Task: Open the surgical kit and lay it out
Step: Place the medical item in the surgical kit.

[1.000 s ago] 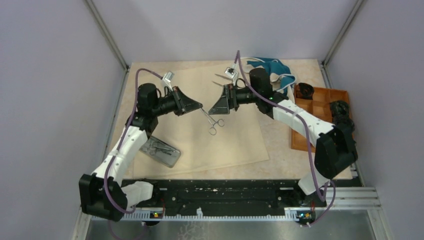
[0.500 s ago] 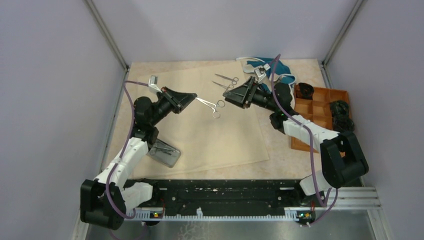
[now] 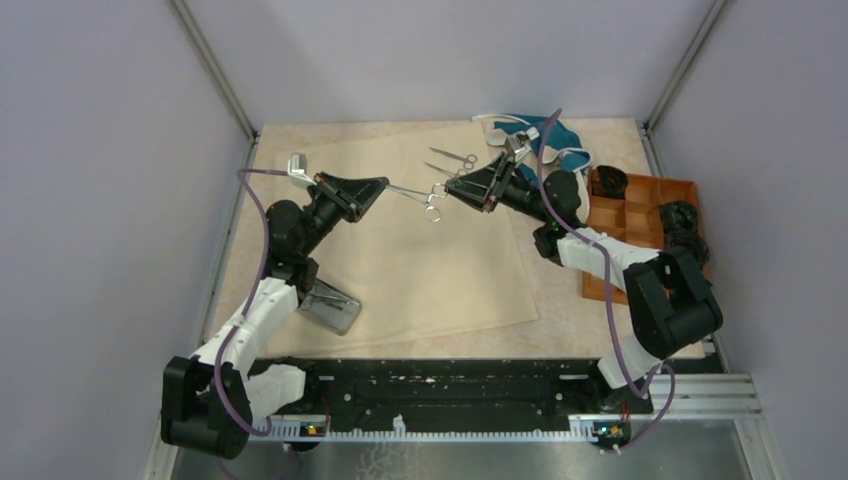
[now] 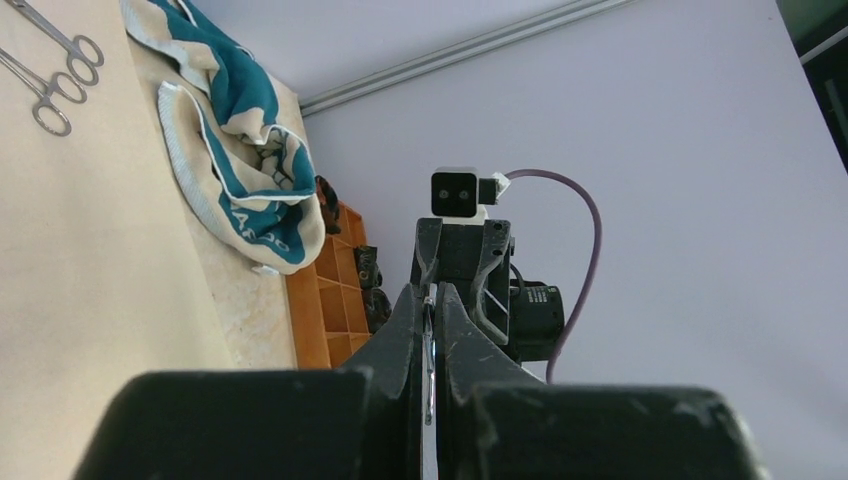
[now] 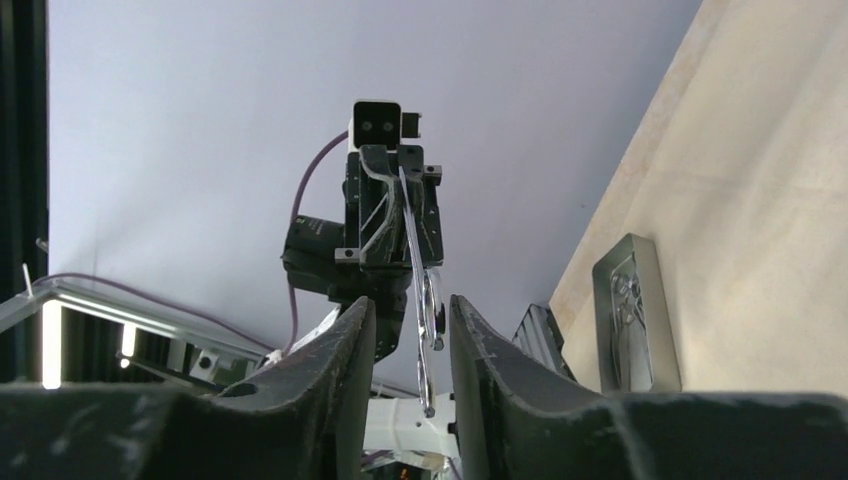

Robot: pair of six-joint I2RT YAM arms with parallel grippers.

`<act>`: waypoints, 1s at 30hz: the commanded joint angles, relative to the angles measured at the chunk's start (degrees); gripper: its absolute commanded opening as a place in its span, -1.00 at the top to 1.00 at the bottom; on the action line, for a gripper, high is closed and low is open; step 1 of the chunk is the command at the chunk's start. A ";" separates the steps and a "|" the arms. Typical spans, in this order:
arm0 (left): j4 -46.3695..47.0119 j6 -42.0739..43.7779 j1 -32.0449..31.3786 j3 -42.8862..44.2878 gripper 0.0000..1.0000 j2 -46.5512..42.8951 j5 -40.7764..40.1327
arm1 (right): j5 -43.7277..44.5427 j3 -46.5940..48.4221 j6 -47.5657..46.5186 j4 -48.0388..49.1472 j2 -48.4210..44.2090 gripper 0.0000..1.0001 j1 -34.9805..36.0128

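Observation:
The beige cloth wrap (image 3: 420,255) lies spread flat on the table. My left gripper (image 3: 383,184) (image 4: 430,295) is shut on the tip end of silver ring-handled forceps (image 3: 412,190) (image 4: 430,352), held in the air above the cloth. Facing it, my right gripper (image 3: 450,191) (image 5: 410,302) straddles the forceps' ring handles (image 5: 430,312), with a gap still showing on both sides. Two more ring-handled instruments (image 3: 452,160) (image 4: 55,70) lie at the cloth's far edge. The steel tray (image 3: 328,306) (image 5: 635,322) sits at the near left with instruments in it.
Teal-and-white fabric (image 3: 555,140) (image 4: 240,150) is bunched at the far right. An orange-brown compartment tray (image 3: 640,215) (image 4: 322,300) with dark items stands along the right edge. Walls close in the table on three sides.
My left gripper has lifted the forceps and swung them toward the far middle. The right gripper has come onto the ring handles, and its jaws have narrowed around them.

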 commanded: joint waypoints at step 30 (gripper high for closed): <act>-62.46 37.70 2.96 23.63 -0.97 -0.60 -14.29 | 7.94 10.09 -3.91 5.88 22.35 1.00 -7.00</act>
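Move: Between the two hands hangs the ring-handled clamp, its jaws still in the left fingers. Its middle lies about 7 cm left and 1 cm back of the right hand, and about 5 cm right and 1 cm back of the left, nearly level with both. From the right hand the nearer laid clamp is roughly 23 cm ahead and 1 cm left, the laid scissors 28 cm ahead and 1 cm right, both 22 cm below. Closing from partly open, the right fingers pinch the clamp's ring handle nearly in place; then the left fingers spring wide, let go of the jaws and draw off down and left about 5 cm each, rolling left side up. The right hand, keeping its grip, speeds forward some 9 cm and down nearly 8 cm towards the laid instruments. ##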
